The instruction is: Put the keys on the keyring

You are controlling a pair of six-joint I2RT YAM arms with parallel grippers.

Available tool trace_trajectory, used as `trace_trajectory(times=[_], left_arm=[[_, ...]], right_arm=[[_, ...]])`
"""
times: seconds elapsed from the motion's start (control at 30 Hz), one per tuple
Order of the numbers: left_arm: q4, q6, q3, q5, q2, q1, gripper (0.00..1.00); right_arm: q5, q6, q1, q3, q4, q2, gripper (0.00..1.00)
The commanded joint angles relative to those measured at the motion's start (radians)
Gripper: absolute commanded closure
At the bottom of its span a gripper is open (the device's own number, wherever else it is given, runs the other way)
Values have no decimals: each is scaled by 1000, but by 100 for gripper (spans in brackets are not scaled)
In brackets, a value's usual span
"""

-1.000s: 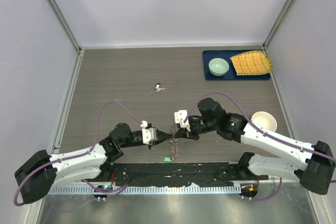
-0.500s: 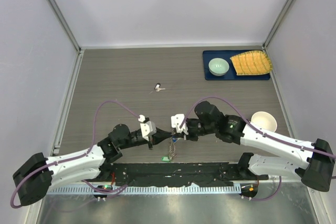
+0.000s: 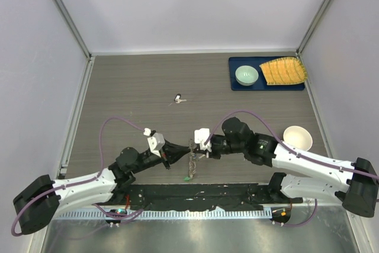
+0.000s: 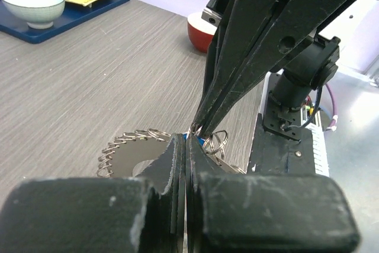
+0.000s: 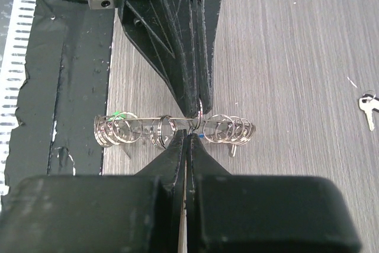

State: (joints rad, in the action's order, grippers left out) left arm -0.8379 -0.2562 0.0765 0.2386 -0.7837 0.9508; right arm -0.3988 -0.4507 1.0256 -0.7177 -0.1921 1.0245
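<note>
The keyring [image 3: 191, 165] stands on edge between my two grippers, its wire strung with small metal rings [image 5: 228, 127]. A green key [image 3: 187, 178] hangs at its near end, seen too as a green glint [image 5: 118, 114]. My left gripper [image 3: 187, 156] is shut on one small ring of the keyring [image 4: 127, 143]. From the other side my right gripper [image 5: 189, 135] meets it tip to tip, shut where a sliver of the blue key [image 5: 203, 136] peeks out. The left gripper [image 4: 185, 140] has its tips against that blue sliver [image 4: 190, 135].
A loose small key [image 3: 177, 99] lies alone mid-table, also visible as a small key [image 5: 368, 106]. A white bowl with a red outside [image 3: 297, 137] sits at the right. The blue tray [image 3: 237, 84] at the back right carries a green bowl [image 3: 246, 75] and a yellow item [image 3: 284, 70].
The left gripper has shifted a little left and back and the right has barely moved, with the keyring between them. The left wrist has swung back and left, and the keyring now stands more edge-on.
</note>
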Motion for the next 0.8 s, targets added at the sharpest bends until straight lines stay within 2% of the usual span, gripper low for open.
trace_trajectory(times=[0.0,0.1,0.23,0.27,0.3,0.33,0.37,0.47,0.63,0.7,0.77], left_arm=[[-364,-69,-23,-179,-45,-12,100],[-438,-87,-37,-226,-68,-12,100],[-484,-112,-55,-277,-69,-12,100],[-478,-114,-60,-285,-65,-12,98],[-469,-115,-61,-294,-48,-12,90],[-433,-126,-63,-301,-36,-12,83],[-402,-132,-63,-308,-19,-12,71],[-227,-127,-44,-317,81,-12,59],[221,17,79,-282,285,-12,51],[331,64,112,-280,300,-12,49],[320,74,123,-247,278,-14,45]], right_arm=[[-28,102,22,86,135,-60,99],[8,133,22,132,216,-78,99],[61,144,22,141,215,-116,99],[72,138,22,133,203,-121,99],[75,130,22,109,153,-122,99],[77,121,22,94,129,-115,99],[77,103,22,78,108,-110,99],[74,64,22,15,31,-80,99],[63,14,21,-89,-90,-38,99],[60,-14,22,-133,-137,-21,99],[61,-29,21,-161,-171,-12,99]])
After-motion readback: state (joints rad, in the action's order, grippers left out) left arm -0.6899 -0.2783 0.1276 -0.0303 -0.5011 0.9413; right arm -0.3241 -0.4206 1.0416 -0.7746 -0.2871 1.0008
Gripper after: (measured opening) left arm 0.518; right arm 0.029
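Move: Both shut hands meet nose to nose, pinching the top of the hanging keyring. From the left hand, the keyring's middle is about 2 cm back and 6 cm below. The green tag at the low end is some 8 cm back and 9 cm below. The loose keys lie on the table, roughly 27 cm ahead, 5 cm left and 15 cm below. From the right hand, the keyring's middle is likewise about 2 cm back and 6 cm lower. The left fingers let go of the keyring's top, opening to about half, after rising a centimetre or two with the right hand still gripping alongside. The left hand then backs off mainly upward, and also left and forward, some 8 cm in all, its fingertips tipping up and swinging counter-clockwise about 15 degrees. The right hand keeps its pinch, lifting about 2 cm, then settling most of the way back down as its brief roll reverses. ##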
